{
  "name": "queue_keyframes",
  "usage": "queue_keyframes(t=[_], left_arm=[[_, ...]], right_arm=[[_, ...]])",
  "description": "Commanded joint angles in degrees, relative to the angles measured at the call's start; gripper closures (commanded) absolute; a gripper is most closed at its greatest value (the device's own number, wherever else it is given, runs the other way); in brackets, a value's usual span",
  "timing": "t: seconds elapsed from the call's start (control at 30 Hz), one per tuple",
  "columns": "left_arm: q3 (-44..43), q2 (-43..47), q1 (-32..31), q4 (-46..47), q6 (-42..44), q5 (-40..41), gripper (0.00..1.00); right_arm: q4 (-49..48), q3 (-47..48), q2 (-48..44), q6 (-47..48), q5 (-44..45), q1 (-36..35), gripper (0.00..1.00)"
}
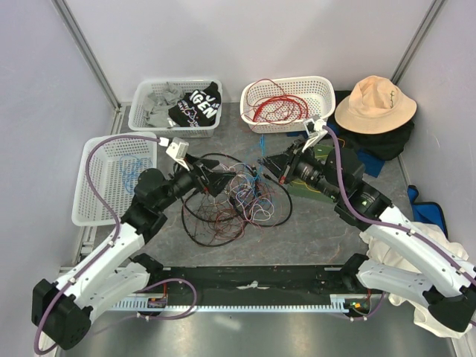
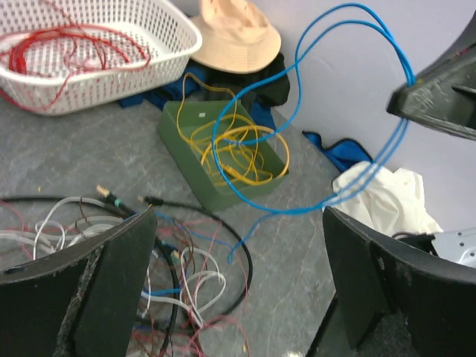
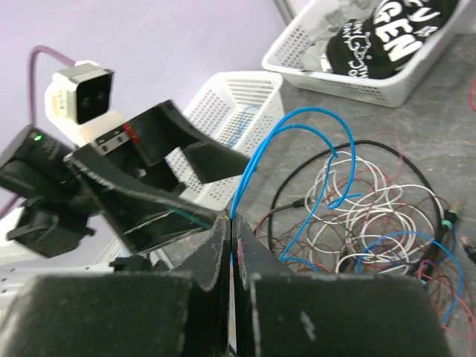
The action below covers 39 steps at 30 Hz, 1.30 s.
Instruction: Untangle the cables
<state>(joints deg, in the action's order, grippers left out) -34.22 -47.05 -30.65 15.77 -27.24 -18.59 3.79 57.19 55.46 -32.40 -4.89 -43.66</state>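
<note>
The cables (image 1: 234, 199) lie in a loose heap of black, red, white and blue wires in the middle of the table, seen again in the right wrist view (image 3: 372, 216). My right gripper (image 3: 231, 223) is shut on a thin blue cable (image 3: 297, 119), lifted above the heap's right side (image 1: 265, 165). That blue cable (image 2: 297, 67) arcs through the air, and its loose end hangs down to the table. My left gripper (image 2: 238, 223) stands wide open over the heap's left part (image 1: 219, 181), with nothing between its fingers (image 2: 111, 275).
A white basket (image 1: 286, 104) of red cables and a basket (image 1: 176, 106) of clothes stand at the back. Another white basket (image 1: 115, 178) sits at the left. A green box (image 2: 223, 152) holds yellow cables. A hat (image 1: 374, 104) and a white cloth (image 1: 401, 253) lie at the right.
</note>
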Motion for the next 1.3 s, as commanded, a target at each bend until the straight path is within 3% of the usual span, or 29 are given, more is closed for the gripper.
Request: queue_keyframes(t=[0.0, 0.53, 0.63, 0.73, 0.77, 0.83, 0.9, 0.93, 0.97, 1.07, 1.17, 1.27], left_arm=[[-1.47, -2.6, -0.28, 12.35, -2.63, -1.01, 0.0], [-5.77, -21.5, -2.39, 24.82, -8.44, -0.22, 0.03], [-6.65, -22.65, -3.09, 25.71, -7.65, -1.27, 0.19], [-7.26, -23.0, -3.27, 26.42, -7.04, -2.76, 0.46], [-7.53, -22.91, -3.27, 26.07, -6.77, -3.03, 0.69], [-8.49, -21.52, -3.36, 24.41, -5.29, -2.34, 0.94], [-10.5, -19.76, -3.27, 19.41, -3.35, -0.84, 0.98], [-11.56, -17.49, -3.27, 17.04, -0.64, 0.82, 0.98], [-13.14, -16.59, -3.27, 10.57, 0.95, 1.79, 0.98], [-24.7, -14.04, -3.36, -3.65, 6.67, 6.54, 0.98], [-35.69, -14.38, -3.27, -12.41, 10.54, 10.23, 0.98], [-42.32, -15.35, -3.36, -19.1, 12.21, 10.51, 0.98]], right_arm=[[0.34, 3.54, 0.0, -1.52, -4.6, -0.02, 1.0], [2.18, 3.9, -2.99, -1.61, -6.19, -0.11, 1.0], [2.62, 3.46, -3.43, -1.35, -5.84, -0.11, 1.0], [2.71, 2.93, -3.96, -1.35, -5.58, -0.02, 1.0], [2.71, 2.75, -4.05, -1.35, -5.49, -0.02, 1.0], [3.15, 2.31, -5.1, -1.08, -4.88, -0.02, 1.0], [4.03, 1.7, -6.41, -0.21, -3.91, -0.02, 0.89], [4.9, 1.61, -6.85, 0.4, -2.51, -0.02, 0.77], [6.91, 1.52, -7.47, 1.63, -1.19, -0.02, 0.53], [10.43, -0.23, -11.06, 3.92, 4.52, 0.06, 0.31], [10.71, -2.08, -13.09, 4.98, 8.82, -0.02, 0.17], [8.7, -3.31, -13.63, 5.42, 8.15, -0.11, 0.15]])
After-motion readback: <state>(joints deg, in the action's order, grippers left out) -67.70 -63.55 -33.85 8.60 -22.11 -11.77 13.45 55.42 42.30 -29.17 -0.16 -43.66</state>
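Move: The blue cable's loop hangs from the right fingertips; its near part is about 5 cm ahead, 6 cm right and 1 cm below the open left hand, and some 5 cm ahead, 4 cm left and 8 cm below the right. Counted from the left hand, the cable pile lies almost straight below, roughly 2 cm back, 1 cm right and 26 cm down, and the green box about 5 cm ahead, 26 cm right, equally low. Left hand reaches about 8 cm forward-right, pinches the blue cable, then rises 18 cm; right opens, withdrawing back-right. ##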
